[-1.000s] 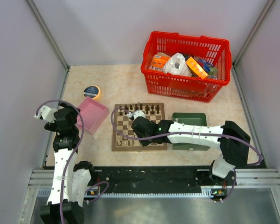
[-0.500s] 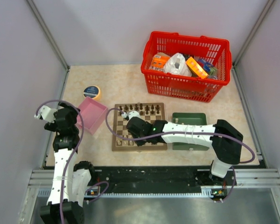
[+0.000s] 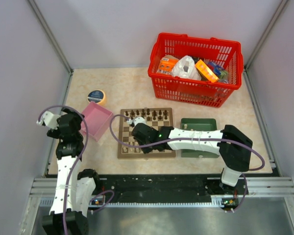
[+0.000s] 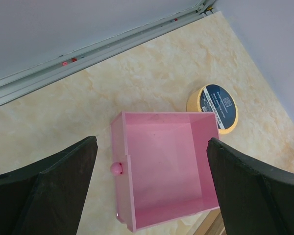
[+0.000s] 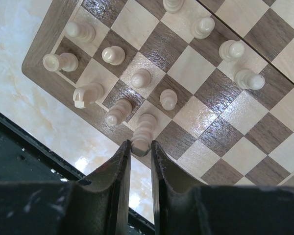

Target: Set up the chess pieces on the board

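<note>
In the right wrist view my right gripper (image 5: 140,147) is shut on the head of a pale cream chess piece (image 5: 144,128). The piece stands on a cream square in the board's (image 5: 210,117) edge row. Several other cream pieces (image 5: 112,55) stand around it near the board's corner. From above, the right arm (image 3: 186,139) reaches left across the board (image 3: 125,152) and hides its middle. Dark pieces (image 3: 159,114) line the far row. My left gripper (image 4: 152,142) hangs open and empty over a pink box (image 4: 161,166).
A red basket (image 3: 196,68) full of packets stands at the back right. A green tray (image 3: 203,122) lies right of the board, partly under the right arm. The pink box (image 3: 98,120) is left of the board, with a tape roll (image 3: 96,95) behind it.
The right arm's wrist has shifted left over the board, most of it in the first half second. The left arm has not moved.
</note>
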Robot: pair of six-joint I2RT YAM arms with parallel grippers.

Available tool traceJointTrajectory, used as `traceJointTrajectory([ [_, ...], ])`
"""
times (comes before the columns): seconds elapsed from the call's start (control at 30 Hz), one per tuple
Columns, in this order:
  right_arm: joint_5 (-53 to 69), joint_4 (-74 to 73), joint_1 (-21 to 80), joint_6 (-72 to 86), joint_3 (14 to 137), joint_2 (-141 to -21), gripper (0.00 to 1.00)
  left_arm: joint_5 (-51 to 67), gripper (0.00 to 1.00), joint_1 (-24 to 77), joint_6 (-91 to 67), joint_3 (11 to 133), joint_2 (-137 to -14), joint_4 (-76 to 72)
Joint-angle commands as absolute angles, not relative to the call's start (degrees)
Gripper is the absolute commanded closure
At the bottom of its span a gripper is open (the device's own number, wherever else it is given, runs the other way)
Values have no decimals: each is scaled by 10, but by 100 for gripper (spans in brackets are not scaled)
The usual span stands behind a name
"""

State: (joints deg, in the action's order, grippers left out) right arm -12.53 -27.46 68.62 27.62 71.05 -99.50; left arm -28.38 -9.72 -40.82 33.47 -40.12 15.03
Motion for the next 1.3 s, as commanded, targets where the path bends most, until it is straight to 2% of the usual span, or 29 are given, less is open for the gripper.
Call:
traceJointTrajectory([
  [0.0,-129,-270,695,271,738,-996,84,-294,1,-102,-407,333,-399,132],
  [0.63,-115,-272,695,264,745,-969,63,-292,1,-103,-405,337,-401,131],
  [0.83,-160,-279,693,256,739,-914,52,-291,1,-103,-405,339,-400,132],
  [1.07,-166,-282,641,258,712,-861,51,-287,1,-103,-407,341,-398,134],
  [1.27,-117,-265,594,237,732,-888,51,-283,1,-103,-410,338,-395,135],
])
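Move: Between the nearly shut right fingers stands the tall white piece, its middle about 2 cm below the hand, on its back-row square. The white bishop is some 3 cm to the hand's left, level with it; the nearest white pawn is about 3 cm straight ahead. The green tray's middle lies roughly 26 cm to the right and 6 cm ahead. From the left hand, the tall white piece is about 32 cm right, 12 cm back and 14 cm lower. Opening from nearly shut to about half, the right fingers let go of the tall white piece while the hand stays put. It then rises straight off the piece, speeding up to some 8 cm, and swings about 5 cm forward and 3 cm right over the board, towards the green tray, wrist tilting 10 to 15 degrees. ##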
